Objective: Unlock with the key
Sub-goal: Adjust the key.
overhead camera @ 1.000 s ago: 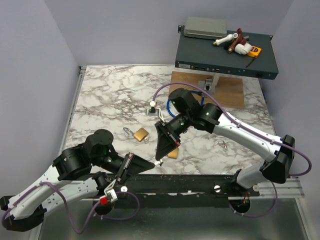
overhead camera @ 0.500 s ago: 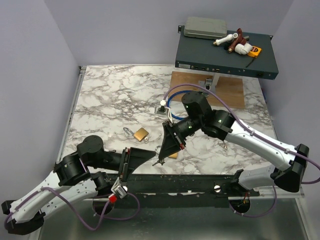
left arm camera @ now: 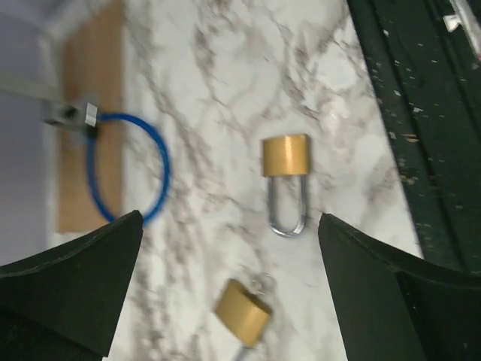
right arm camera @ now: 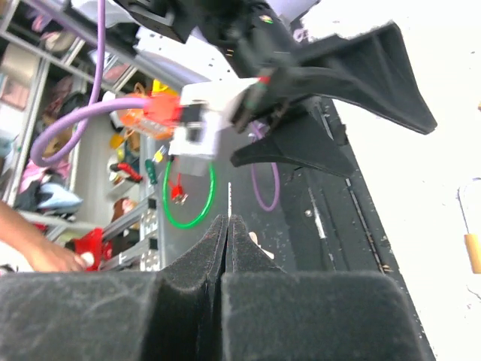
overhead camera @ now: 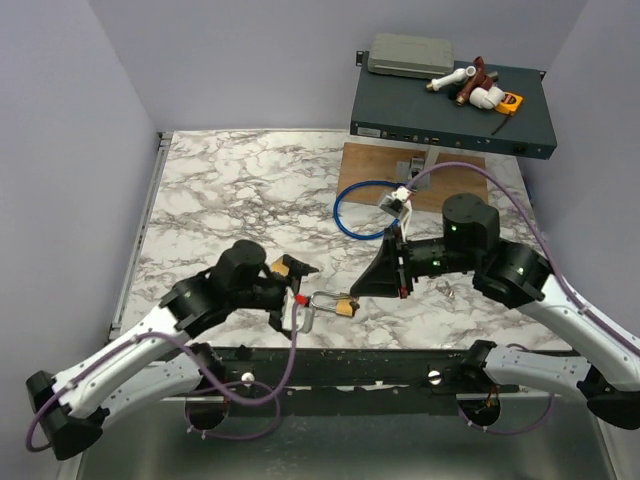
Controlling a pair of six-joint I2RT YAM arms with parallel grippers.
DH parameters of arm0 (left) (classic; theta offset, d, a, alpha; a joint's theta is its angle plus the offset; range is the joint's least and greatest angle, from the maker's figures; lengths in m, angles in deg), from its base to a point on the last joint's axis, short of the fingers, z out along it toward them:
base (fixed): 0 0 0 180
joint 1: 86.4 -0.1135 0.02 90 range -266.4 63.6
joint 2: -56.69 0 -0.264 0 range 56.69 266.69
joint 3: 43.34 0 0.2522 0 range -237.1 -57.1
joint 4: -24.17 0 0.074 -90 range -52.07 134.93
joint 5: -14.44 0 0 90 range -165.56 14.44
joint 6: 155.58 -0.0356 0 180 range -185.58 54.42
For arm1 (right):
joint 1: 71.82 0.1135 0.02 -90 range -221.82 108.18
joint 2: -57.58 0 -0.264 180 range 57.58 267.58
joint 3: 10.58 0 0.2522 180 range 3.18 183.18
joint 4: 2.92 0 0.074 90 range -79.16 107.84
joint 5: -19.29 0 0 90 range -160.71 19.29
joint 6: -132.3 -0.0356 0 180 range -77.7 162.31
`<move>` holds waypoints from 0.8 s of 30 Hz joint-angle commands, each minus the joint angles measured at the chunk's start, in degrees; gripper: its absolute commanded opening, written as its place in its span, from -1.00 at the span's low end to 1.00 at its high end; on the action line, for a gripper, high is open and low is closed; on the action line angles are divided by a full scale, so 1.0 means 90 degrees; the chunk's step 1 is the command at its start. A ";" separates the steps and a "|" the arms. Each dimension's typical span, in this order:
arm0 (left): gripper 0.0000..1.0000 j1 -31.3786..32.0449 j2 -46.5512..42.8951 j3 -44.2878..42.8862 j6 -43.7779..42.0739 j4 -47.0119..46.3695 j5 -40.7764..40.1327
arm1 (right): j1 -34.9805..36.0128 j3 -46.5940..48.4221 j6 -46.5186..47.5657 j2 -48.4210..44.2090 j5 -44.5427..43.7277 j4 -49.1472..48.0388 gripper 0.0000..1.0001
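Observation:
A brass padlock point(overhead camera: 343, 305) lies near the table's front edge with its silver shackle point(overhead camera: 320, 302) pointing left; in the left wrist view this padlock point(left arm camera: 285, 156) lies ahead of the fingers. A second brass padlock point(overhead camera: 281, 266) point(left arm camera: 242, 314) lies below my left gripper point(overhead camera: 298, 290) point(left arm camera: 231, 218), which is open and holds nothing. My right gripper point(overhead camera: 360, 290) point(right arm camera: 228, 219) hovers just right of the first padlock, pads pressed together. The key point(right arm camera: 229, 200) shows only as a thin silvery sliver sticking out from between those pads.
A blue cable loop point(overhead camera: 358, 210) point(left arm camera: 128, 169) lies mid-table beside a wooden board point(overhead camera: 445, 180). A dark equipment box point(overhead camera: 450, 110) with small parts on top stands at the back right. A black rail point(overhead camera: 400, 365) runs along the near edge.
My left gripper has opened, and its arm has swung from the near rail onto the table over the padlocks. My right arm has drawn back to the right, still shut.

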 commanded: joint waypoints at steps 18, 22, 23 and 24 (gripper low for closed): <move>0.96 -0.1221 0.4954 -0.1196 0.0967 -0.0311 0.2750 | 0.0005 0.0352 -0.0102 -0.1804 -0.2172 0.1007 -0.99; 0.96 -0.1140 0.5389 -0.1168 0.1377 -0.0691 0.3022 | 0.0008 0.0734 -0.0062 -0.1856 -0.2484 0.1298 -0.99; 0.97 -0.1138 0.5383 -0.1010 0.1562 -0.1105 0.3013 | 0.0004 0.0815 -0.0028 -0.1852 -0.2528 0.1372 -0.99; 0.97 -0.1138 0.5357 -0.0809 0.1701 -0.1539 0.2976 | 0.0004 0.0912 0.0001 -0.1825 -0.2582 0.1431 -0.99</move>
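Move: The left hand hangs open and empty; the padlock for it lies about 7 cm ahead, 7 cm to its right and some 20 cm below. The second padlock is roughly 8 cm farther out than the first and 14 cm to its left, with a small key ring about 4 cm farther out than the first and 12 cm to its left. From the right hand, its shut fingers already holding the key, the first padlock is about 11 cm ahead, level sideways and some 32 cm below. The left hand drops quickly by about 13 cm towards the padlock on the table, working to the right and a little forward as it sinks, while the wrist rolls some 45 degrees with its forward side going down and the fingers stay wide open without yet closing on anything. The right hand keeps the key pinched and draws away from the left hand's way, about 7 cm to the right and 5 cm up, turning some 20 degrees clockwise. ##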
